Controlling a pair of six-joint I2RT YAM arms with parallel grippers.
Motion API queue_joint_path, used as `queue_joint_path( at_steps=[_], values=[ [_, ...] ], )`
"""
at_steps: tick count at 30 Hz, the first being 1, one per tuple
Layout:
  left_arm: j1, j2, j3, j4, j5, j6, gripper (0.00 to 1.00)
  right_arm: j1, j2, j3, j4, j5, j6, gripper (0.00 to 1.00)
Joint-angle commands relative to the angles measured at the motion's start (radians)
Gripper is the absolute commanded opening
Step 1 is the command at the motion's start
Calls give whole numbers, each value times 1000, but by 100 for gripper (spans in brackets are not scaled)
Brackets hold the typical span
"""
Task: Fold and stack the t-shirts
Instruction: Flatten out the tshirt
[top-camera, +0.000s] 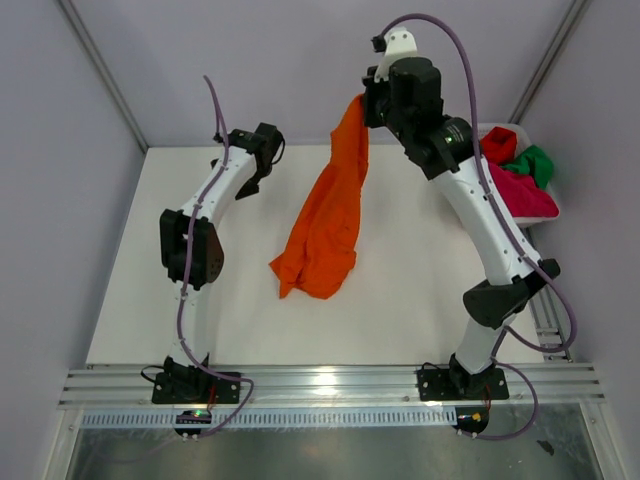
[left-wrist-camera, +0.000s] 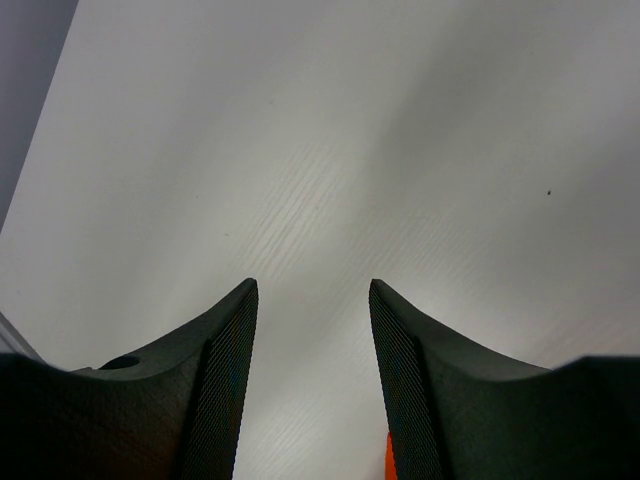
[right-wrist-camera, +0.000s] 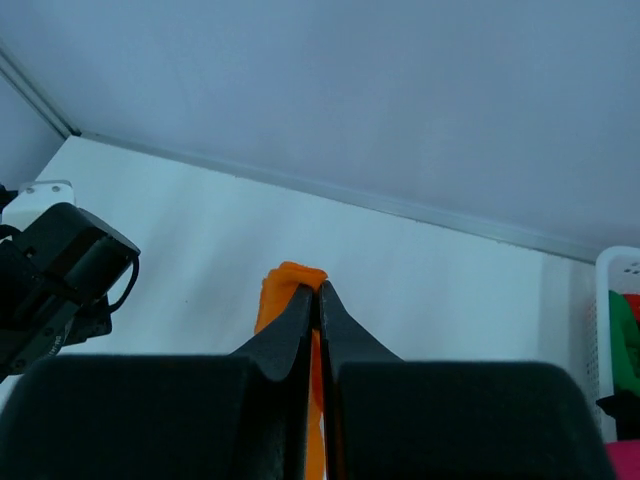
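A bright orange t-shirt hangs in a long drape over the middle of the white table, its lower end bunched on the surface. My right gripper is shut on the shirt's top edge, high above the table's far side; in the right wrist view the orange t-shirt pokes out past that gripper. My left gripper hovers open to the left of the shirt, and in its own view the gripper holds nothing, with a sliver of orange t-shirt at the bottom. Red, green and magenta-pink t-shirts lie in the basket.
A white lattice basket stands at the table's far right edge, beside my right arm. Grey walls with metal posts close in the back and sides. An aluminium rail runs along the near edge under both arm bases.
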Motion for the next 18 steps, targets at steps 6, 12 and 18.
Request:
queue_joint_path(
  at_steps=[6, 12, 18],
  values=[
    [3, -25, -6, -177, 91, 39, 52, 5, -101, 114, -45, 118, -73, 4],
    [0, -94, -136, 64, 647, 131, 52, 5, -131, 129, -45, 186, -129, 4],
    [-79, -145, -302, 165, 826, 114, 54, 5, -128, 120, -39, 233, -139, 4]
  ],
)
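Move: The tshirt hangs from the right fingers. Its lower left corner rests on the table about 19 cm left, 13 back and 42 below that hand, and from the left hand it lies some 11 cm right, 12 back and 14 below. The crumpled lower part of the tshirt sits 10 cm to the right of this corner, level with it. The basket stands about 31 cm right of the right hand, 8 ahead and 37 below. The tshirt, still pinched in the shut right fingers, is drawn up some 6 cm and about as far right, with a little backward travel. After a brief wait the left hand sweeps right, back and down, about 15 cm in all, towards the lower left corner, tipping some 40 degrees until its half-open fingers point nearly straight down, without yet touching the cloth. ##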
